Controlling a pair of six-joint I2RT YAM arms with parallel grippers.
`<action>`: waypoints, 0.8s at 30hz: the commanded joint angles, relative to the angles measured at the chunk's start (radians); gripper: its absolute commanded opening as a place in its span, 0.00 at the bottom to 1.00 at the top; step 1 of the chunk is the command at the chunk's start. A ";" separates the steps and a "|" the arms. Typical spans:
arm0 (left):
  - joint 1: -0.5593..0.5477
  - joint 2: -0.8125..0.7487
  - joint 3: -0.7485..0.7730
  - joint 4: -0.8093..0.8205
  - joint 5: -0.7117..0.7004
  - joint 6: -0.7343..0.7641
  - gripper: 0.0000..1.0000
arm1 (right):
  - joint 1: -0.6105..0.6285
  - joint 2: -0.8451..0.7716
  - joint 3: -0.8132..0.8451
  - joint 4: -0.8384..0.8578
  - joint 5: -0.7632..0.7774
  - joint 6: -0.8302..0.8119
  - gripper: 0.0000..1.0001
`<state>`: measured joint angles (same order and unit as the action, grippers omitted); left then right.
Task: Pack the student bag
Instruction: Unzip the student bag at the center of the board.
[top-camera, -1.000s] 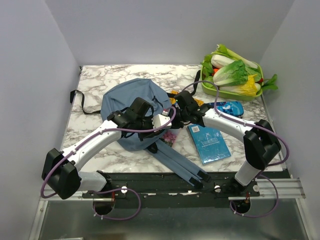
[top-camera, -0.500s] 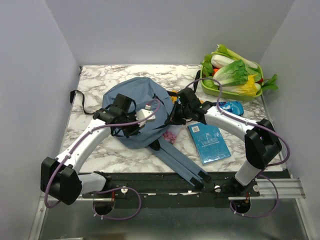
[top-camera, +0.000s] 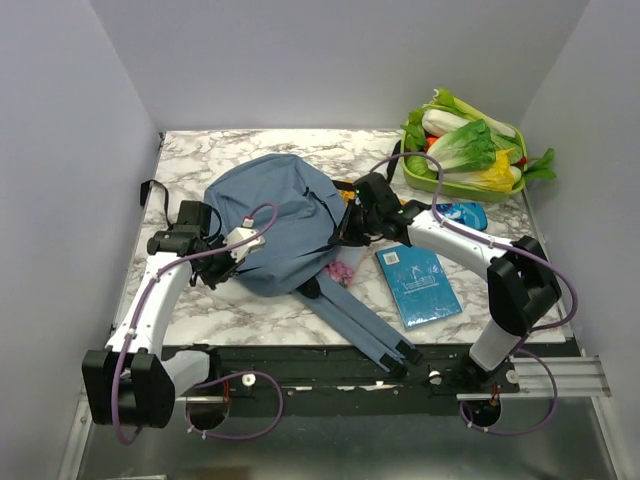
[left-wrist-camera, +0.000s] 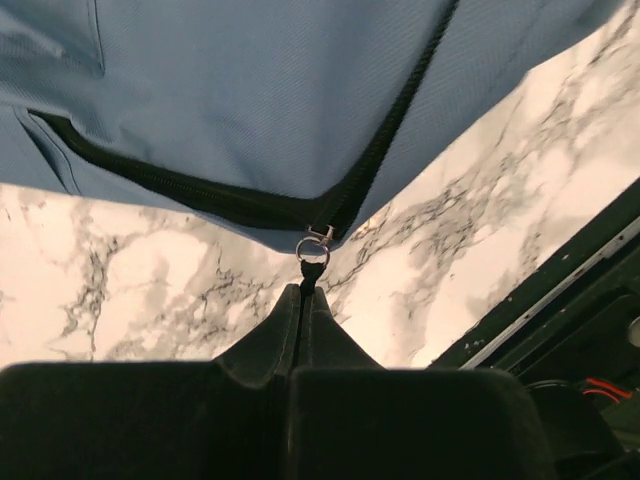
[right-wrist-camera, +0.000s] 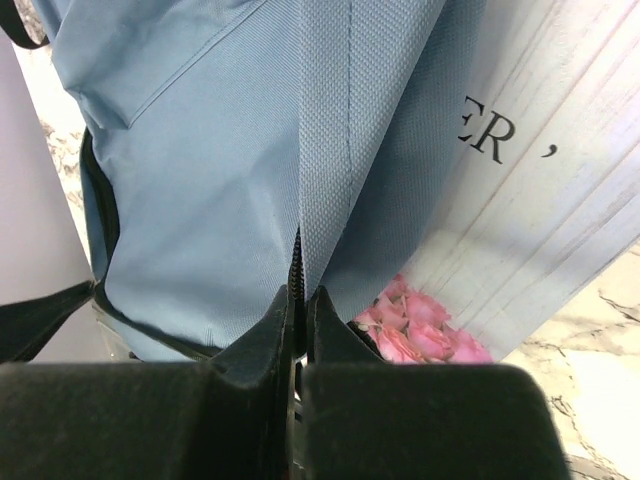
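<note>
The student bag (top-camera: 280, 222) lies flat in the middle of the marble table, dusty blue, its two shoulder straps (top-camera: 360, 325) trailing toward the near edge. My left gripper (top-camera: 220, 268) is at the bag's left edge. In the left wrist view that gripper (left-wrist-camera: 303, 292) is shut on the black zipper pull (left-wrist-camera: 312, 268), just off the bag's black zipper line (left-wrist-camera: 200, 195). My right gripper (top-camera: 344, 234) is at the bag's right edge. It (right-wrist-camera: 299, 295) is shut on a fold of blue fabric with zipper teeth (right-wrist-camera: 297, 262).
A pale book with pink roses (right-wrist-camera: 420, 325) pokes out under the bag's right side. A teal book (top-camera: 418, 285) and a blue pencil case (top-camera: 458, 213) lie to the right. A green tray (top-camera: 430, 182) of vegetables stands back right. A black strap (top-camera: 165, 208) lies at far left.
My left arm has swung left across the bag to its left edge, still pinching the zipper pull. My right gripper has closed on the bag's right edge.
</note>
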<state>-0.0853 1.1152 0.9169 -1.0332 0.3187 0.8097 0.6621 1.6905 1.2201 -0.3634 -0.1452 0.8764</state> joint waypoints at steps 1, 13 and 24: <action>0.126 0.006 -0.061 -0.025 -0.250 0.043 0.00 | -0.024 0.018 0.004 0.010 0.093 -0.050 0.01; 0.236 0.232 0.085 0.228 -0.273 -0.132 0.00 | -0.007 -0.023 -0.040 0.032 0.131 -0.088 0.01; 0.125 0.213 0.286 0.000 0.045 -0.102 0.41 | 0.005 -0.057 -0.047 0.116 0.033 -0.166 0.72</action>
<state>0.1116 1.3548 1.0870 -0.9215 0.2379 0.6945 0.6708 1.6878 1.1698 -0.2626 -0.1295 0.7666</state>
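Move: The zipper's far end on the student bag's left side, where the pull held by the left fingers is being taken, lies about 10 cm ahead of the left hand, 3 cm to its left and a little below. The bag's middle is some 11 cm ahead and 9 cm to the right of that hand; the black side strap is about 16 cm ahead and 13 cm left. From the right hand, which pinches the bag's right edge, that zipper end lies roughly 3 cm ahead and 25 cm left. The zipper pull, still pinched, is drawn by the left hand leftward and about 2 cm down, then increasingly forward around the bag's near-left corner, some 9 cm in all, the wrist turning about 20 degrees counter-clockwise; the fingers then open, let go of the pull and rise about 2 cm. The right hand keeps its pinch on the bag's right edge, gives 1.5 cm leftward, then eases back and down and opens to release the fabric. ##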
